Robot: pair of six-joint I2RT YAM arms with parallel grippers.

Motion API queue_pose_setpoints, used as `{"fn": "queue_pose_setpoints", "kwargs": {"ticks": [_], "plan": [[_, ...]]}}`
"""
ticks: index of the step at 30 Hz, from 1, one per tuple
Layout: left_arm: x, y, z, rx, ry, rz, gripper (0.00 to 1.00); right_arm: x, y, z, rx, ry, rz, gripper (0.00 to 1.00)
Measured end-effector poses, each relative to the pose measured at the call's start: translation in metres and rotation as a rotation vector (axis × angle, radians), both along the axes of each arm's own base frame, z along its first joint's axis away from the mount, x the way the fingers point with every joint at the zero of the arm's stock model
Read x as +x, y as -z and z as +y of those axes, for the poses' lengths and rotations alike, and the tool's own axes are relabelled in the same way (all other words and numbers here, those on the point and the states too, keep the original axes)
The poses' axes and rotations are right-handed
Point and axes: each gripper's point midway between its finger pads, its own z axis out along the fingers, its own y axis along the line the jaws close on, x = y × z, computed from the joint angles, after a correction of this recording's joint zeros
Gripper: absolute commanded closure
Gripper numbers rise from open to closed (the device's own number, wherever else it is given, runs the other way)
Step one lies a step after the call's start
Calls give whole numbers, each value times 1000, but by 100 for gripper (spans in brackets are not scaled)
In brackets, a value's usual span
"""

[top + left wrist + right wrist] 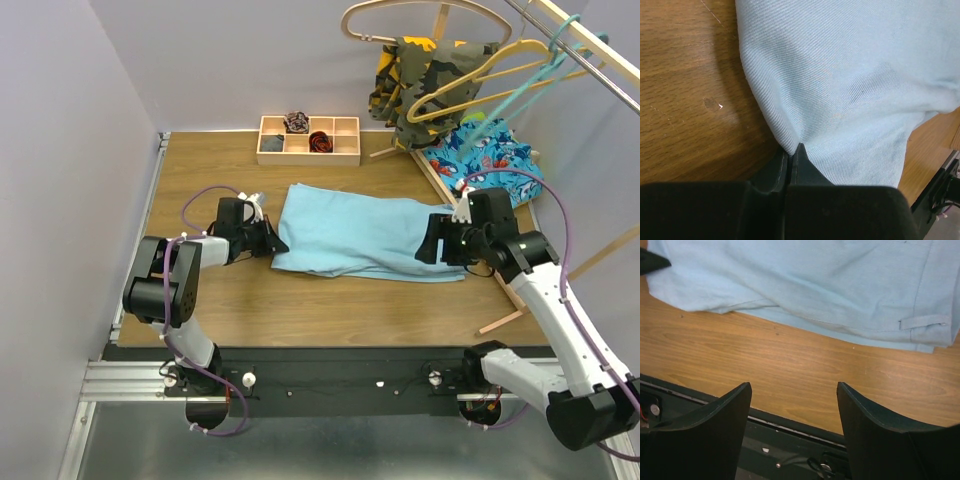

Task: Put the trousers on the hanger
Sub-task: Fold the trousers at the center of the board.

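The light sky-blue trousers (360, 235) lie flat across the middle of the wooden table (200, 190). At their left end, my left gripper (278, 243) is shut on the cloth's edge. In the left wrist view the fingertips of that left gripper (791, 148) pinch a fold of the trousers (850, 85). My right gripper (432, 245) hovers at the trousers' right end, open. In the right wrist view the right gripper (792, 385) has only bare wood between its fingers, with the trousers (815, 280) just beyond them. The teal hanger (520, 90) hangs from the rail at the back right.
A compartmented wooden tray (308, 140) sits at the back. A camouflage garment (425, 85), a yellow hanger (490, 75) and a pale wooden hanger (420, 15) hang at the back right. A shark-print cloth (480, 160) lies below them by the rack's wooden legs.
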Motion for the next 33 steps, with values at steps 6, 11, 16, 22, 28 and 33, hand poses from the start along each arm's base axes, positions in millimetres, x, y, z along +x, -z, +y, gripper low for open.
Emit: {"fn": "queue_pose_setpoints", "kwargs": {"ticks": [6,11,16,22,28,33], "plan": [[0,1,-1,-2,4,1,100,-4,-32,-19,-9,129,-103,23],[2,1,-2,-7,10,-3,100,8,-101,-38,-11,253,-274,23],[4,1,-5,-8,17,-9,100,17,-159,-43,17,297,-399,23],[4,0,-7,-8,21,-13,100,22,-173,-42,18,295,-417,23],[3,0,-8,-8,25,-16,100,18,-129,-42,-16,283,-333,23],[3,0,-9,-7,27,-16,100,4,-93,-42,-23,271,-261,22]]}}
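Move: The folded trousers have their near left corner in the left hand's fingers already; their middle lies about 19 cm to the right of that hand, 3 cm farther out and 1 cm lower. From the open right hand, the same middle is roughly 14 cm ahead, 14 cm left and 17 cm below. Seen from the right hand again, the patterned cloth is some 29 cm ahead and 12 cm right, and the box 35 cm ahead and 27 cm left. The trousers' near left corner stays pinched in the left hand, which eases about 1 cm to the right close to the table. Empty and wide open, the right hand swings up some 17 cm and about 4 cm right, tipping its fingers up and turning clockwise about 15 degrees, then sinks back some 8 cm towards the table without touching the trousers. ##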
